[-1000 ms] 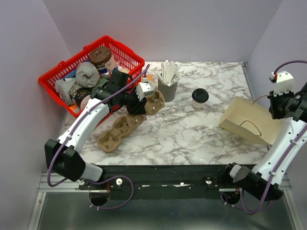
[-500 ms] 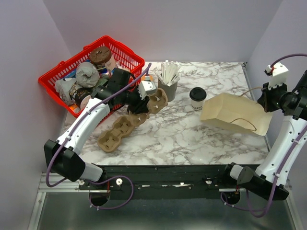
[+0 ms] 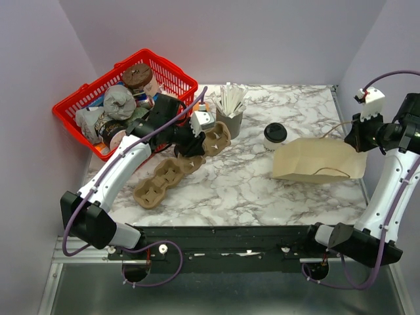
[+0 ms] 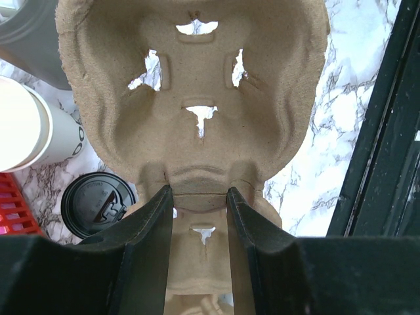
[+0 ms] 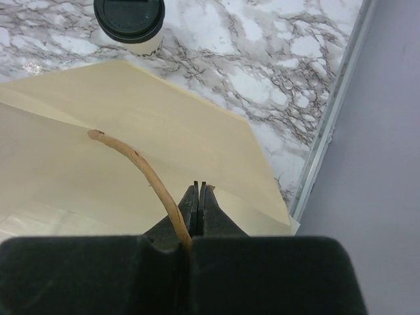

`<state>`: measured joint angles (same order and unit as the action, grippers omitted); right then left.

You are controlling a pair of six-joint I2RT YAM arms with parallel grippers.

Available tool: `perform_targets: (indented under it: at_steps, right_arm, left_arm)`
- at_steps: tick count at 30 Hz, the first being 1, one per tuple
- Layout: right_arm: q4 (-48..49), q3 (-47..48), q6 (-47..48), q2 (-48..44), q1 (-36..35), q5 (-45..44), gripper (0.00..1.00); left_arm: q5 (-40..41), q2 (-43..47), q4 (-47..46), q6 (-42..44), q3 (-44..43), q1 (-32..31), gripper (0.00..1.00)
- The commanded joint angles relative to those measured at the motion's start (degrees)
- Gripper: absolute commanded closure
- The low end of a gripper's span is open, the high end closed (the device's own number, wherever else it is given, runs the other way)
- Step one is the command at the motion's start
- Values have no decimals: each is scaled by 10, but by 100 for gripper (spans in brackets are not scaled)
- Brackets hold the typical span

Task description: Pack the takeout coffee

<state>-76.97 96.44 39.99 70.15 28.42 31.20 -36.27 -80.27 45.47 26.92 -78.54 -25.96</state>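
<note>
The takeout coffee (image 3: 274, 136), a small white cup with a black lid, stands mid-table; the right wrist view has it (image 5: 129, 20) just beyond the bag. My right gripper (image 3: 358, 140) is shut on the rim of a tan paper bag (image 3: 318, 161) that hangs tilted right of the coffee. In the right wrist view the jaws (image 5: 199, 190) pinch the bag's edge (image 5: 131, 144), with its brown handle (image 5: 144, 174) curving past them. My left gripper (image 3: 192, 146) is shut on the narrow neck of a cardboard cup carrier (image 4: 197, 98).
A second cardboard carrier (image 3: 164, 180) lies near the left arm. The red basket (image 3: 172, 71) of cups and crumpled items sits at the back left. A grey cup of white sticks (image 3: 229, 111) stands behind the carrier. A black lid (image 4: 98, 207) and a white cup (image 4: 26, 131) lie beside the held carrier.
My right gripper has swung the bag leftward, so it now hangs flatter, its far end close under the coffee. The left arm with the carrier has hardly shifted.
</note>
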Motion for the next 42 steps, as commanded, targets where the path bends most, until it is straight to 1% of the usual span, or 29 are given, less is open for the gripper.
perform_targets:
  at_steps: [1, 5, 8, 9, 11, 12, 15, 22, 29, 33, 37, 42]
  right_arm:
    - [-106, -6, 3, 8, -14, 12, 97]
    - [-105, -5, 12, 23, -28, 25, 93]
    - [-105, 1, 26, 43, -30, 27, 83]
    - [-105, 4, 34, 48, -30, 28, 77]
    - [-104, 14, 61, 63, -30, 24, 71]
    - [-105, 18, 72, 68, -30, 20, 65]
    - [-104, 37, 113, 87, -30, 10, 58]
    - [-102, 101, 162, 126, -30, -6, 53]
    - [-58, 88, 216, 137, -30, -32, 44]
    - [-37, 92, 229, 153, -30, -26, 39]
    - [-35, 118, 242, 181, -30, -11, 37]
    - [-42, 141, 281, 214, -30, 15, 37]
  left_arm:
    - [-5, 15, -21, -15, 13, -8, 100]
    - [-2, 15, -25, -22, 17, -12, 100]
    - [0, 15, -28, -26, 19, -15, 100]
    - [0, 13, -31, -26, 19, -16, 100]
    - [1, 13, -33, -27, 19, -16, 100]
    - [1, 13, -35, -26, 19, -16, 100]
    - [1, 12, -38, -27, 21, -16, 100]
    - [1, 13, -50, -37, 30, -16, 100]
    - [3, 16, -57, -39, 39, -16, 100]
    - [1, 18, -58, -40, 44, -16, 100]
    - [2, 18, -57, -41, 45, -16, 100]
    - [6, 14, -58, -41, 43, -16, 100]
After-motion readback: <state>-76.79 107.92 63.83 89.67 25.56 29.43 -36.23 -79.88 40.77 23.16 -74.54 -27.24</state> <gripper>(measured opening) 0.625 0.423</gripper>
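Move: My right hand, shut, is at the paper bag's right end with one handle looped at my fingers; the bag's middle lies about 12 cm to the left, some 3 cm ahead and 15 cm below. The black-lidded cup stands 24 cm left, 12 cm ahead and 26 cm down; the straw holder is about 40 cm left and 17 ahead, also low. From my left hand, still holding the cardboard tray, the bag is some 43 cm right, nearly level forward and 11 cm lower. I open my right fingers from shut to a little over half, freeing the handle, and carry the hand forward about 8 cm, drifting right by half as much after a slight start to the left. It dips, comes back up, then sinks again to finish a few centimetres lower, turned about 20 degrees counter-clockwise and rolled left side down, fingers open close to the bag's right end. ##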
